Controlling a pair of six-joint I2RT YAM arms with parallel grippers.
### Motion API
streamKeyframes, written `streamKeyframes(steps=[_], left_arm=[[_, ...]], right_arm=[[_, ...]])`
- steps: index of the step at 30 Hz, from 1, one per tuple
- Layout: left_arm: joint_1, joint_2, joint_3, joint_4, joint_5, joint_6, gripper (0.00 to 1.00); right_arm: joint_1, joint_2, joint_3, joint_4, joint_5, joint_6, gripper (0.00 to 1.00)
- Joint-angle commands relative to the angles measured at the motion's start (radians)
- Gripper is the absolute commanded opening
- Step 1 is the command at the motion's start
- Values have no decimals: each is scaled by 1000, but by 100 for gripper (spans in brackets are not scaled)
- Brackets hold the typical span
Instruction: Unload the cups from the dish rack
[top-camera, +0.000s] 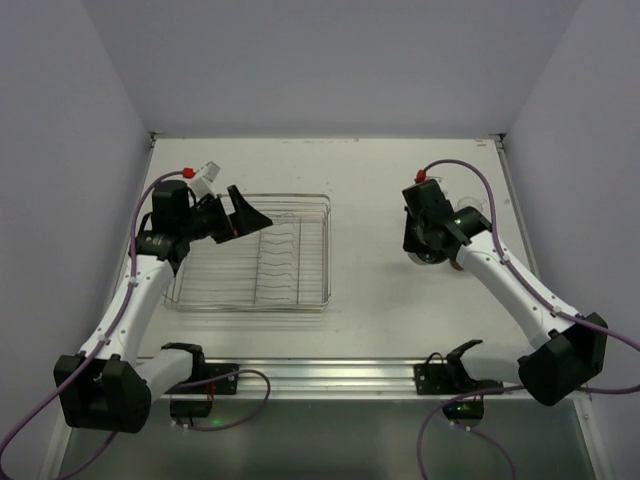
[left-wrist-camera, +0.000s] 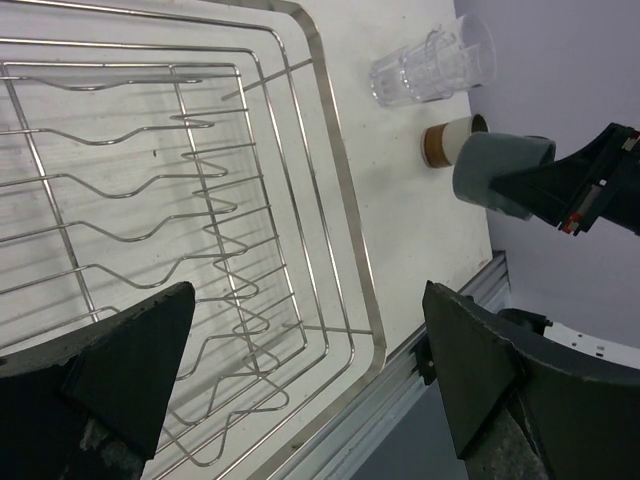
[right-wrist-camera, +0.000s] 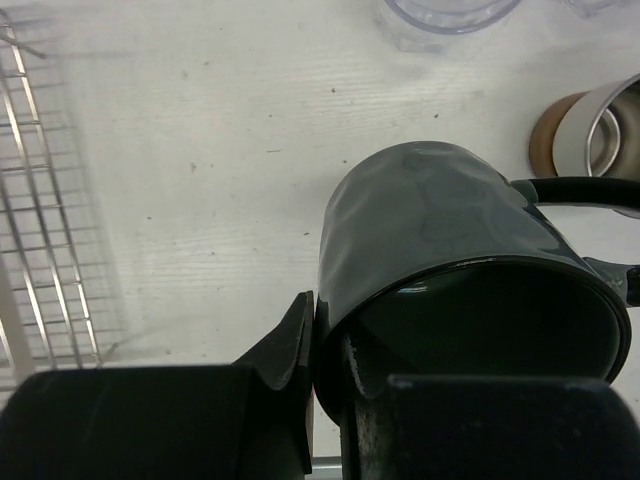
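Note:
The silver wire dish rack (top-camera: 255, 258) lies left of centre, and no cup shows inside it (left-wrist-camera: 330, 180). My left gripper (top-camera: 250, 215) hovers over its far left part, open with nothing between the fingers (left-wrist-camera: 308, 300). My right gripper (right-wrist-camera: 325, 320) is shut on the rim wall of the dark grey-green mug (right-wrist-camera: 440, 230), one finger outside and one inside. The mug (left-wrist-camera: 495, 170) is held tilted at the right of the table, beside the cream cup with a brown band (left-wrist-camera: 450, 140). Clear tumblers (left-wrist-camera: 430, 65) stand just beyond the cream cup.
The rack's near right corner (left-wrist-camera: 370, 350) sits close to the metal rail (top-camera: 330, 375) along the table's front edge. White walls close in the table on the left, back and right. The rack's edge (right-wrist-camera: 40, 200) shows at the left of the right wrist view.

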Motion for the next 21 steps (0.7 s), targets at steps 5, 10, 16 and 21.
streamKeyframes(steps=[5,10,16,21], left_arm=[[-2,-8,53,-92,-57,46,100],[-2,-24,61,-121,-69,52,100],[0,-30,76,-164,-81,72,100],[-2,-36,76,-182,-95,89,100]], right_arm=[[2,70,-32,37,103,13,0],[-1,144,-47,98,85,8,0],[-29,234,-64,173,11,-10,0],[-46,277,-75,206,-31,-17,0]])
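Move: Below the right hand, which already holds the grey mug by its wall, lies the bare table spot for it, some 17 cm down, about 3 cm ahead and 3 cm to the right. The nearer clear glass stands about 13 cm ahead and 6 cm right of the hand, and the brown-and-white cup some 6 cm ahead and 14 cm right. From the left hand the spot is roughly 42 cm right, 3 cm back and 21 cm down. Sinking about 10 cm almost straight down, the right hand carries the pinched grey mug towards the bare table on the near side of the clear glass, easing some 2 cm forward in the later half. The wrist tips the fingers about 10 degrees more steeply downward, and they stay shut on the mug's wall. ##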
